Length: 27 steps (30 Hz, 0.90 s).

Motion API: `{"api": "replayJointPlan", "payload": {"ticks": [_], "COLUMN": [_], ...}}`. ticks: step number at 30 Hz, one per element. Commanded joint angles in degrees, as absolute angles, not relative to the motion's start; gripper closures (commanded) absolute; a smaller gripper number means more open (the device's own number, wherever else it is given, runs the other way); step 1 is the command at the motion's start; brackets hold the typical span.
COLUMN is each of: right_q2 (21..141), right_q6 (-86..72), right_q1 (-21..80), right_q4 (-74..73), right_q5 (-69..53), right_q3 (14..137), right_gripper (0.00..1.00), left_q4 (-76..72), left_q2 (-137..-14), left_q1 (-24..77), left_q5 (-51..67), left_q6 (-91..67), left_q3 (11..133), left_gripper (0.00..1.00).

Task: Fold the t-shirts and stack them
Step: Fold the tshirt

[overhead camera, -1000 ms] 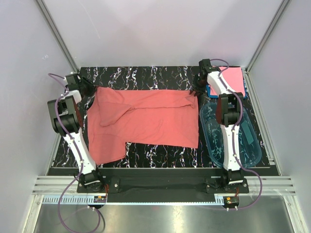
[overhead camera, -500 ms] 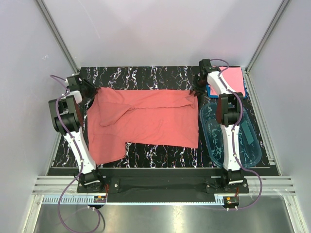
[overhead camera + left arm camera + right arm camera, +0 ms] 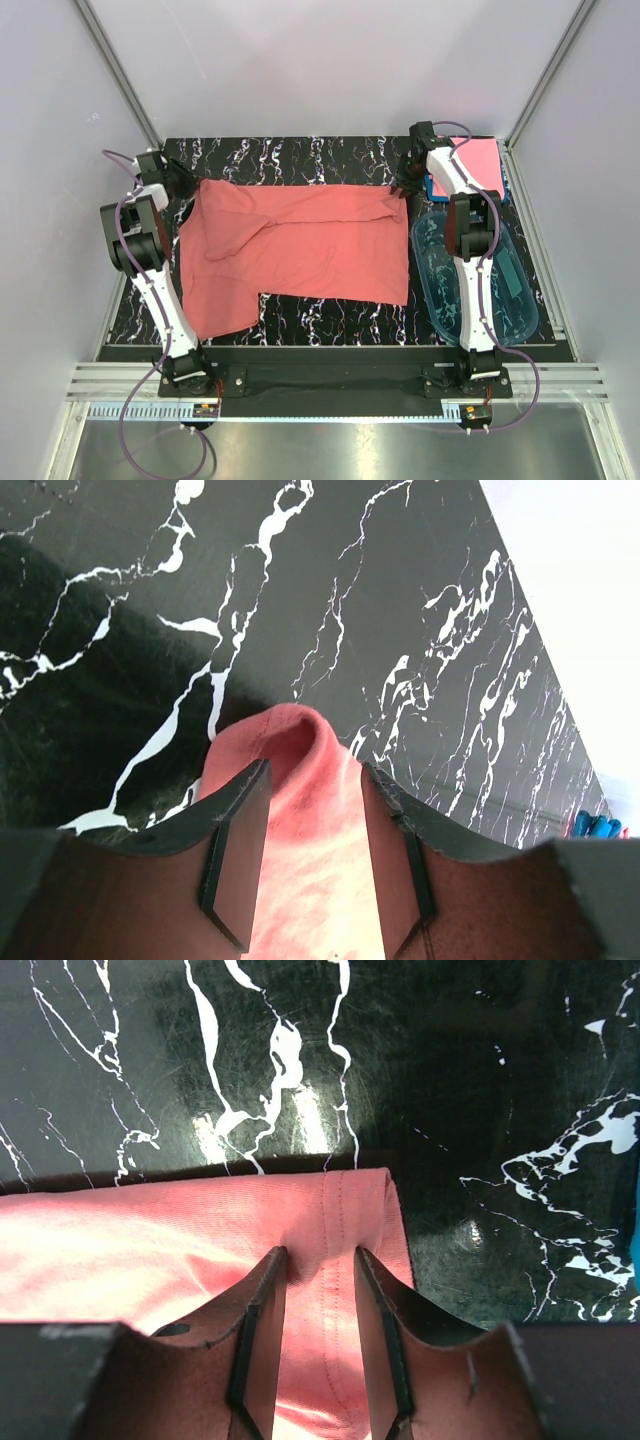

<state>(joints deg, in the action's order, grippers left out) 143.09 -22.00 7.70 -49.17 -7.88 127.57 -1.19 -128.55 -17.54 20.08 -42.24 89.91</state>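
Note:
A salmon t-shirt (image 3: 300, 250) lies spread across the black marble table, with one sleeve hanging towards the near left. My left gripper (image 3: 190, 185) is at the shirt's far left corner. In the left wrist view its jaws (image 3: 315, 770) stand apart, and a raised fold of the salmon cloth (image 3: 310, 850) lies between them. My right gripper (image 3: 402, 188) is at the far right corner. There its fingers (image 3: 320, 1253) straddle the stitched hem (image 3: 340, 1220), tips resting on the cloth, with a gap between them. A folded pink t-shirt (image 3: 482, 160) lies on a folded blue one (image 3: 505, 186) at the far right.
A clear blue plastic tub (image 3: 428, 290) stands along the right side of the table, next to the right arm, and holds a green strip (image 3: 510, 275). Grey walls and aluminium rails close in the table. Bare marble (image 3: 320, 160) runs along the far edge.

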Motion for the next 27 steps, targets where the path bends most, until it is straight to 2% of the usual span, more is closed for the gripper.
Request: {"api": "replayJointPlan", "payload": {"ticks": [1, 9, 19, 22, 27], "right_q2": [139.3, 139.5, 139.4, 139.8, 138.6], "right_q6": [-21.3, -21.7, -25.8, -27.3, -27.3], "right_q1": [7.2, 7.2, 6.9, 6.7, 6.6], "right_q4": [-48.5, -48.1, -47.8, -48.9, -48.6], "right_q5": [-8.8, -9.6, -8.6, -7.0, -5.6], "right_q3": [127.4, 127.1, 126.2, 126.9, 126.9], "right_gripper": [0.60, 0.61, 0.62, 0.63, 0.62], "left_q4": [-3.1, -1.6, -1.5, -2.6, -5.6], "left_q2": [-129.5, -129.6, -129.9, -130.8, -132.1], "left_q1": [-17.3, -17.3, -17.3, -17.4, -17.4], "left_q5": [19.9, 19.7, 21.1, 22.1, 23.6], "left_q6": [-41.3, -41.3, -43.7, -45.1, -48.2], "left_q3": [92.5, 92.9, 91.5, 92.4, 93.1], "left_gripper": [0.54, 0.55, 0.63, 0.67, 0.83]}}
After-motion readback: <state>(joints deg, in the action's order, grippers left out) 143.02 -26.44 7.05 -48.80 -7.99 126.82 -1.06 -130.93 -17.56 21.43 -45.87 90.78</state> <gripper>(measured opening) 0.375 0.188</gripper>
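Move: The t-shirt's raised far left corner stands just beyond the left fingertips, about 2 cm ahead and 2 cm lower, with its folded-over flap some 16 cm back and 13 cm to the right. From the right hand, the shirt's far right corner is roughly 3 cm ahead, 3 cm right and 2 cm lower. The blue board with the folded shirt lies about 19 cm right and 5 cm ahead of that hand, the blue bin 22 cm right and 27 cm back. The left hand sinks about 1.5 cm over the far left corner of the t-shirt, then draws its half-open fingers well over halfway shut from either side of the standing ridge of cloth, rolling only slightly as they narrow on it. The right hand stays practically in place at the far right corner, its fingers still partly open, and near the end turns about 5 degrees clockwise. ##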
